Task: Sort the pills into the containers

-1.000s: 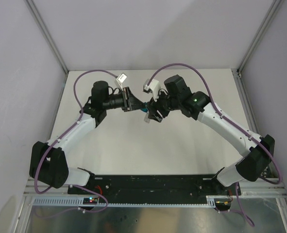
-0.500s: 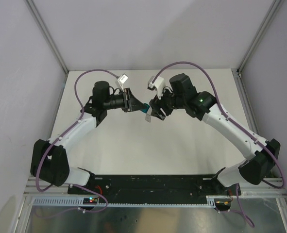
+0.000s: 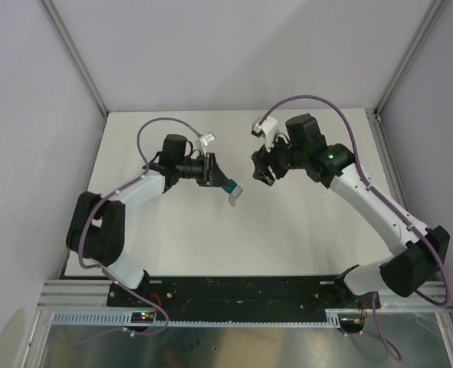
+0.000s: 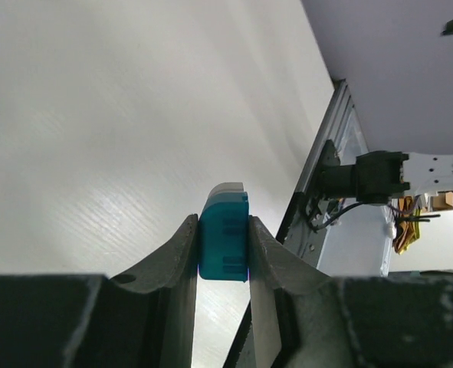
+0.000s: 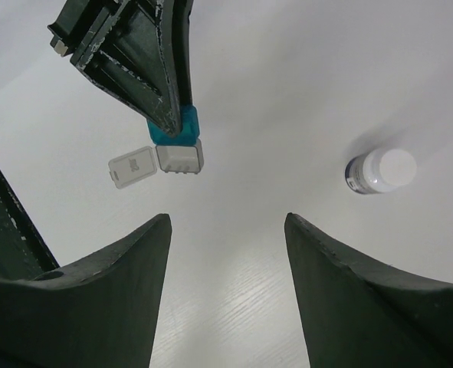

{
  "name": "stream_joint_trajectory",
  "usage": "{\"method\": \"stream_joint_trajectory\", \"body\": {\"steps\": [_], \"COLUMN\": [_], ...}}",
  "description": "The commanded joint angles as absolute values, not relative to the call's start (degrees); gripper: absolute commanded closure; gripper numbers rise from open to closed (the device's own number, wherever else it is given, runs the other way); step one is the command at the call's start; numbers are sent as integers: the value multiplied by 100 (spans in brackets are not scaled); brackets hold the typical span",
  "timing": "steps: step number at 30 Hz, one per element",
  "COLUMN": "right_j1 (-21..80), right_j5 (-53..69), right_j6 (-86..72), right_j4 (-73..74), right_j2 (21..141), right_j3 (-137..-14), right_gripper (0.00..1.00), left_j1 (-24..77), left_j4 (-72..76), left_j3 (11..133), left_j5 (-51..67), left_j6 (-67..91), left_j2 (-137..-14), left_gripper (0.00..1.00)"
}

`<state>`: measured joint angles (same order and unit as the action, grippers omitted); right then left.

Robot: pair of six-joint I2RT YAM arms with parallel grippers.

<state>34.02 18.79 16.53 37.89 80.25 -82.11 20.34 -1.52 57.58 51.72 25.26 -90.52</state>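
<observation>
The containers (image 4: 224, 239) are a teal-blue cube joined to a grey one. My left gripper (image 4: 222, 221) is shut on the teal cube and holds the pair above the table. From above, the containers (image 3: 231, 188) stick out of the left gripper (image 3: 223, 182). In the right wrist view the grey cube (image 5: 180, 158) has its lid (image 5: 132, 168) swung open beside it. My right gripper (image 5: 226, 219) is open with nothing between its fingers. It sits to the right of the containers, apart from them (image 3: 262, 172). No pills are in view.
A small white capped bottle (image 5: 381, 170) stands on the white table (image 3: 287, 230), to the right in the right wrist view. The metal frame rail (image 4: 329, 165) runs along the table edge. Grey walls enclose the table on three sides.
My right gripper has drawn back to the right, away from the containers, and its jaws have widened. The left arm has lowered its gripper, still holding the pair.
</observation>
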Motion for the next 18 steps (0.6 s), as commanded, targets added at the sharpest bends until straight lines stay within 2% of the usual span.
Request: {"method": "stream_joint_trajectory", "body": {"steps": [1, 8, 18], "right_j1": [3227, 2998, 2788], "right_j5": [2061, 2162, 2287], "right_j6": [1650, 1690, 1709], "right_j4": [3652, 3527, 3416], "right_j2": [7937, 7983, 8013], "right_j3": [-8032, -7553, -7194], "right_gripper": [33, 33, 33], "left_j1": [2004, 2036, 2135], "left_j4": [-397, -419, -446], "left_j3": [5978, 6094, 6299], "left_j5": [5448, 5500, 5239], "left_j6": [1939, 1696, 1523], "left_j2": [-9503, -10339, -11018], "left_gripper": [100, 96, 83]}}
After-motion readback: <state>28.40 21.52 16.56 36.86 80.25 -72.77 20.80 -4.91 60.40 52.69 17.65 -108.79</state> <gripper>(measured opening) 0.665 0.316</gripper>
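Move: The white pill bottle stands on the table about 15 cm ahead of the open right hand, 6 cm to its right and 22 cm below. The teal pill container, its clear lid flap open, is about 8 cm to the right hand's left, 2 cm nearer and 11 cm lower. The left hand already grips that container; from the left hand, the clear table it is lowered to lies straight below, some 17 cm, and the bottle 15 cm ahead, 15 cm right and 13 cm lower. Still pinched in the left fingers, the pill container is carried almost straight down towards the table, about 11 cm, slowing at the end as the wrist tips the fingers slightly steeper. Meanwhile the right hand, fingers held open and empty, sinks some 6 cm and shifts 3.5 cm to its right, closing on the pill bottle without touching it. ##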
